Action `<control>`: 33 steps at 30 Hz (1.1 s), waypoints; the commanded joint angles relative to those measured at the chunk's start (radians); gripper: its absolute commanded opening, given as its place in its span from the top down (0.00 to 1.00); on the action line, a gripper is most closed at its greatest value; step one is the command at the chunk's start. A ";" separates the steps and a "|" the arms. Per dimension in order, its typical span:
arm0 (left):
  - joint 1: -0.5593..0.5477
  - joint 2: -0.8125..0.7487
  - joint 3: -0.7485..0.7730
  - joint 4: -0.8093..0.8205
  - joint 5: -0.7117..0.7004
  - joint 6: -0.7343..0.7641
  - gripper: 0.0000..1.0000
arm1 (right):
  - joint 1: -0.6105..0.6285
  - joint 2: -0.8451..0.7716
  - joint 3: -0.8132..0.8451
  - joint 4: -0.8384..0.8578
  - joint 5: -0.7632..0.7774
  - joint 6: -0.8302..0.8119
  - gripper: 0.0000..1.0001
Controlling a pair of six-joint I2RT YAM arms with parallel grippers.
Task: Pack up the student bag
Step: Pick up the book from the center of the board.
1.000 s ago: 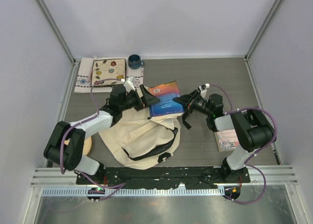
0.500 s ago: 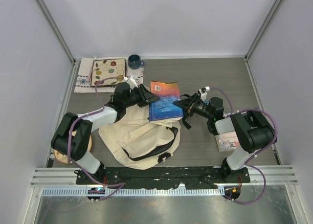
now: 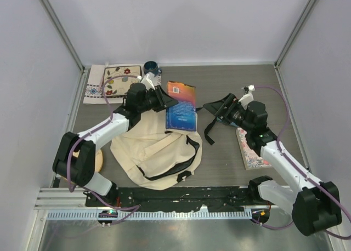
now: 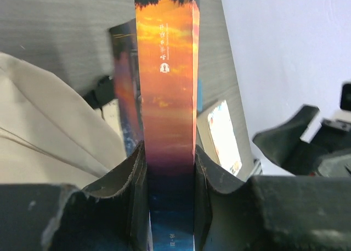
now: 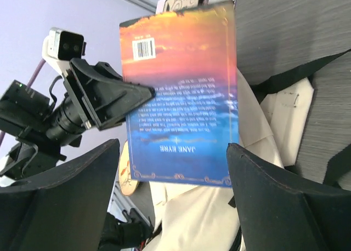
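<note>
The student bag (image 3: 156, 152) is a cream fabric backpack with black straps, lying flat in the front middle of the table. A blue and orange book (image 3: 181, 105) is held over the bag's far edge. My left gripper (image 3: 164, 102) is shut on its left side. In the left wrist view the book's spine (image 4: 167, 97) stands clamped between both fingers, and the bag (image 4: 49, 130) lies below left. My right gripper (image 3: 215, 109) stands open to the right of the book, apart from it. Its wrist view looks between wide jaws at the book's back cover (image 5: 181, 97) and the bag (image 5: 219, 218).
A floral cloth (image 3: 115, 81) and a blue mug (image 3: 152, 69) sit at the back left. A second book (image 3: 253, 152) lies on the table at the right, under my right arm. A round wooden disc (image 3: 98, 160) lies left of the bag. A black strap (image 3: 208, 131) trails off the bag's right.
My left gripper has shut on the book and swung it toward the back. My right gripper has let go of the book, opened and drawn back to the right.
</note>
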 commanded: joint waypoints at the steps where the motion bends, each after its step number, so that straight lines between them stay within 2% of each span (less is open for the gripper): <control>1: 0.009 -0.094 0.151 0.094 -0.079 0.025 1.00 | 0.002 -0.085 0.019 -0.156 0.061 -0.042 0.16; 6: 0.008 -0.106 0.195 0.167 -0.131 0.001 1.00 | 0.067 -0.094 -0.044 0.013 -0.003 0.131 0.16; 9: 0.008 -0.117 0.186 0.247 -0.169 -0.030 1.00 | 0.150 -0.079 -0.059 0.083 0.055 0.217 0.16; 12: 0.008 -0.126 0.157 0.340 -0.204 -0.068 1.00 | 0.213 -0.055 -0.125 0.221 0.122 0.339 0.16; 13: 0.006 -0.129 0.149 0.362 -0.212 -0.093 1.00 | 0.226 -0.044 -0.143 0.325 0.136 0.372 0.16; 18: -0.006 -0.136 0.105 0.485 -0.238 -0.144 1.00 | 0.278 0.088 -0.162 0.563 0.161 0.522 0.16; 21: -0.017 -0.136 0.097 0.503 -0.243 -0.156 1.00 | 0.304 0.155 -0.163 0.704 0.193 0.562 0.16; 27: -0.037 -0.151 0.082 0.520 -0.263 -0.161 1.00 | 0.316 0.193 -0.128 0.765 0.263 0.575 0.16; 33: -0.044 -0.162 0.071 0.554 -0.270 -0.187 1.00 | 0.319 0.261 -0.131 0.824 0.300 0.686 0.16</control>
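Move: The left hand already holds the book by its spine edge: the book's middle is some 5 cm to its right, level fore and aft and about 1 cm lower. The bag's mouth lies roughly 22 cm back, 2 cm right and 17 cm below that hand. From the open right hand the book's middle is about 11 cm left, 1 cm ahead and 2 cm lower; the black strap is 3 cm back, 2 cm left and some 20 cm down. Keeping its pinch on the spine, the left hand carries the book up about 11 cm and slightly forward, fingers tilting up and swinging counter-clockwise, then slows almost to a hold. The right hand, still open, backs off while swinging left, then comes partly forward again and rises, rolling its left side up some 30 degrees, until its fingers are close to the book's lower edge; contact can't be seen. ##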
